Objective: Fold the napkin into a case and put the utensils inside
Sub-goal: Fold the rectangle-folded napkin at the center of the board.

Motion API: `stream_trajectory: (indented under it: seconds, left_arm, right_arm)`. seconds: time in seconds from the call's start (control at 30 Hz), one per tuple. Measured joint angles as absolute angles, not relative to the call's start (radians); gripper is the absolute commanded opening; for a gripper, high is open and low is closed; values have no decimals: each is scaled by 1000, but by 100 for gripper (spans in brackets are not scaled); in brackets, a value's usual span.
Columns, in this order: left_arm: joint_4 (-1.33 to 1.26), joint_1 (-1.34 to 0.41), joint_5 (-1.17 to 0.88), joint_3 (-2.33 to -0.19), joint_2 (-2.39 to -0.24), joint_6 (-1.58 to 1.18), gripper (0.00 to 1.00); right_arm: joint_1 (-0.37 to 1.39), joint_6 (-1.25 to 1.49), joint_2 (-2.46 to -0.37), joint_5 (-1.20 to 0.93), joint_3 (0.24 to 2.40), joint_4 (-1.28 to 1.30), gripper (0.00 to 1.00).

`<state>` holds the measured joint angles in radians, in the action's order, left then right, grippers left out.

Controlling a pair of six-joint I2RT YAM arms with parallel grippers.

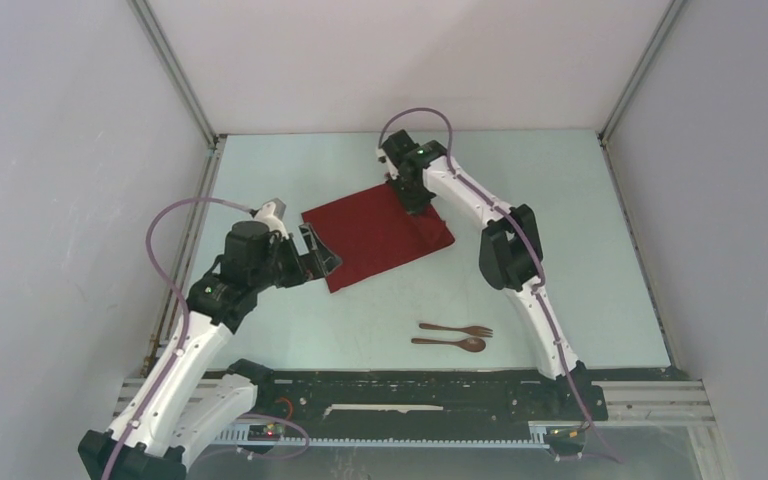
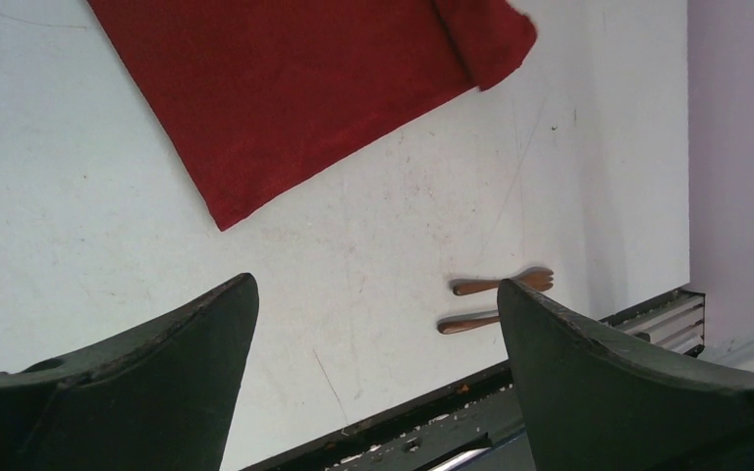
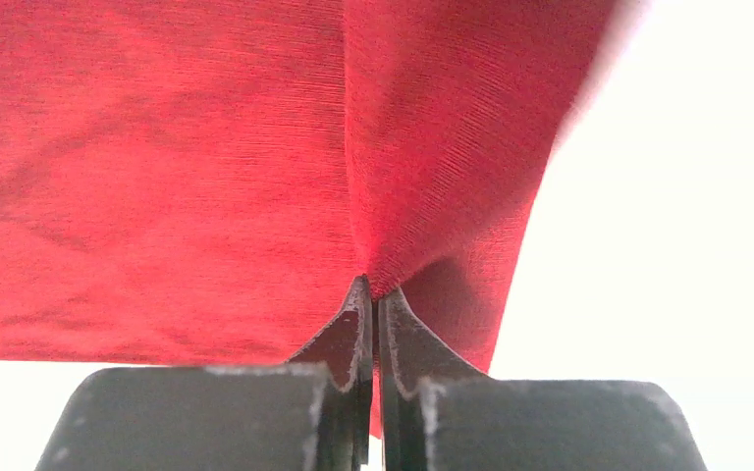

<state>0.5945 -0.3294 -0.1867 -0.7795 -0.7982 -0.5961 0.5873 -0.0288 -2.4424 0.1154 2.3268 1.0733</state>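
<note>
The dark red napkin (image 1: 375, 236) lies spread on the pale table, its right edge folded over in a narrow flap. My right gripper (image 1: 412, 190) is at its far right corner and is shut on the cloth; in the right wrist view the napkin (image 3: 206, 177) is pinched between the closed fingertips (image 3: 357, 304). My left gripper (image 1: 322, 250) hangs open just off the napkin's left edge, with nothing between its fingers (image 2: 196, 343). The utensils, a brown fork (image 1: 457, 329) and spoon (image 1: 450, 343), lie side by side near the front; they also show as fork (image 2: 501, 284) and spoon (image 2: 466, 323).
A black rail (image 1: 410, 385) with the arm bases runs along the table's near edge. Grey enclosure walls with metal posts (image 1: 175, 70) close in the left, back and right sides.
</note>
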Motion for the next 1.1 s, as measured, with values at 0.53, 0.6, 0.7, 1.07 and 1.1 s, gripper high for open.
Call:
stream_trajectory:
  seconds: [0.53,0.6,0.7,1.07,1.1]
  left_arm:
    - [632,-302,-180,-747,-730,-577,100]
    - [649,-290,-159,-747,-716,-577,100]
    - [668,-266,-135,-747,-682,-578,100]
    - [704,-210,-118,-747,-620,-575,100]
    - [706,-209,-118,-747,-620,-575,100]
  right_arm:
    - [732,105,-2456,-104,2384,1010,0]
    - [732,131,-2465,-151,2384,984,0]
    - [731,166,-2477,-199,2384,950,0]
    - [739,249,-2518,-317,2383,867,0]
    - [741,253,-2521,-324,2383,863,0]
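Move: The right gripper holds the napkin's lifted end about 5 cm above the board; the napkin's left short edge, towards which this end is being folded, lies some 25 cm to the left and 11 cm back. The fold's right edge is about 6 cm right and 2 cm back; the fork lies roughly 29 cm back and 7 cm right, the spoon 3 cm nearer the base than the fork. From the left gripper, that left edge is about 11 cm ahead, 4 cm left and 17 cm down. Keep the right fingers shut on the napkin's end and carry it low over the cloth, about 17 cm left and 7 cm back, towards the left short edge, rising a little and then sinking back. Swing the fingertips to the left by some 30 degrees, mostly in the second half. Draw the open left gripper away to the left, about 5 cm, turning it slightly counter-clockwise. ##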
